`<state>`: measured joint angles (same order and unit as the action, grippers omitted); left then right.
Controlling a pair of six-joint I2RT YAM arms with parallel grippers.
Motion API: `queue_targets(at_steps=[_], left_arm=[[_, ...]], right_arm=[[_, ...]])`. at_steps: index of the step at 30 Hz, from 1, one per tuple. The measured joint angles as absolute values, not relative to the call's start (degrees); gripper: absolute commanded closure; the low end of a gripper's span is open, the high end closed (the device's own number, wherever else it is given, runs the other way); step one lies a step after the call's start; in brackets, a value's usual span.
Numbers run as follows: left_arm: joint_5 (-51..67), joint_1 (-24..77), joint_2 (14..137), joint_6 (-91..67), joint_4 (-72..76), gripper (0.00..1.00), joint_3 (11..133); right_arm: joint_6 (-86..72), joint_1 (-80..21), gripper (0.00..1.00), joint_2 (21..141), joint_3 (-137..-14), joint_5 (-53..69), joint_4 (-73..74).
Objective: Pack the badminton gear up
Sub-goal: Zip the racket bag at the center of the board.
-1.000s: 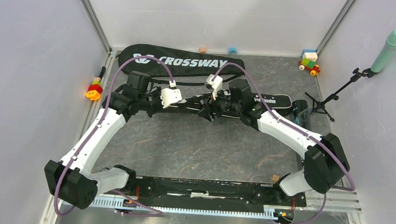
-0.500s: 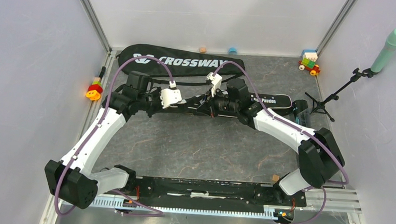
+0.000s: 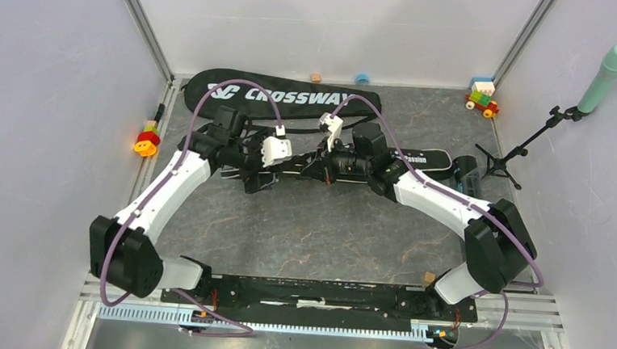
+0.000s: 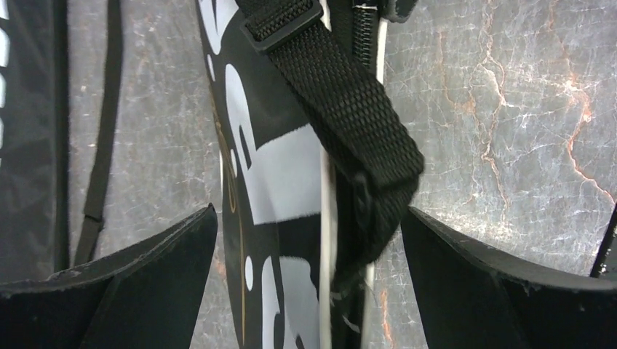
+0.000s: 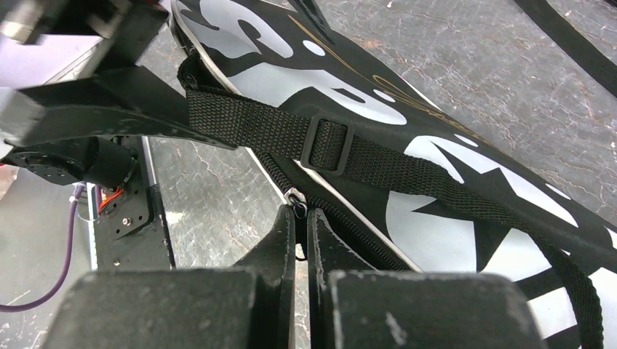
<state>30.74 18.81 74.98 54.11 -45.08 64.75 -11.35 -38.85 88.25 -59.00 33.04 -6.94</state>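
A black racket bag (image 3: 419, 159) with white lettering lies across the middle of the table. Its end runs between the wide-apart fingers (image 4: 145, 280) of my left gripper (image 4: 309, 291), which is open and straddles the bag (image 4: 280, 167) and its webbing strap (image 4: 349, 109) without pinching them. My right gripper (image 5: 300, 218) is shut on the small metal zipper pull (image 5: 298, 206) at the bag's edge (image 5: 451, 167), just under the strap buckle (image 5: 327, 142). The second bag, lettered CROSSWAY (image 3: 294, 97), lies flat behind both arms. Rackets and shuttlecocks are not visible.
A mint-green microphone (image 3: 611, 72) on a black stand (image 3: 500, 163) is at the right wall, a black tube-like object (image 3: 467, 176) beside it. Toy blocks sit at the back right (image 3: 481, 96), left edge (image 3: 146, 139) and near right (image 3: 427, 276).
My left gripper has opened and shifted right along the bag. My right gripper has closed on the zipper pull and edged slightly left.
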Motion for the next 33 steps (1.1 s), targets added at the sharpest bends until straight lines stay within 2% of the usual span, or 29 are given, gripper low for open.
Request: queue_targets(at_steps=[1, 2, 3, 6, 7, 13, 19, 28, 33], left_arm=[[30.8, 18.9, 75.5, 54.2, -45.1, 0.04, 64.9], [31.0, 18.9, 76.7, 54.3, -45.4, 0.17, 65.3], [31.3, 19.0, 77.6, 54.3, -46.0, 0.32, 65.8], [32.1, 19.4, 78.4, 55.2, -47.2, 0.89, 66.8], [31.8, 19.5, 78.3, 55.5, -47.2, 0.98, 67.0], [29.9, 20.3, 77.7, 57.1, -45.2, 0.98, 67.4], [26.5, 21.0, 73.4, 58.0, -40.4, 0.98, 62.3], [23.9, 21.1, 69.6, 59.8, -40.0, 0.98, 60.3], [23.8, 20.5, 69.3, 60.9, -40.4, 0.98, 60.5]], right_arm=[[-11.5, -38.9, 1.0, 88.2, -59.0, 33.1, -7.2], [-11.8, -38.9, 1.0, 88.2, -58.7, 33.3, -7.7], [-12.0, -38.9, 1.0, 88.2, -58.4, 33.5, -8.3], [-12.3, -38.9, 1.0, 88.2, -57.9, 33.4, -9.2], [-12.3, -38.9, 1.0, 88.2, -57.9, 33.0, -9.2], [-10.1, -40.2, 1.0, 86.6, -59.7, 20.4, -2.9], [-7.6, -39.5, 1.0, 84.5, -60.4, 6.7, 7.8], [-1.7, -29.3, 1.0, 84.8, -57.6, -8.8, 15.7], [2.3, -23.3, 1.0, 89.1, -58.7, -18.9, 17.3]])
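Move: The right hand already holds the racket bag's zip slider; its way runs to the bag's far right end, about 48 cm to its right, 13 ahead and 13 lower. The strap buckle is 3 cm ahead and 1 left, while the Crossway bag lies 32 ahead and 10 left, some 15 lower. For the open left hand, the strap end is 2 cm right, 1 back and 2 below; the slider is 8 cm right. The left fingers dip slightly and close on the strap at the bag's left end, then keep hold and ease back about 2 cm left as an anchor. Still pinching the zip slider, the right hand pauses, then draws it fast along the zip, some 25 cm right, 10 forward and 9 down, turning about 50 degrees clockwise while its fingers tip downward. ##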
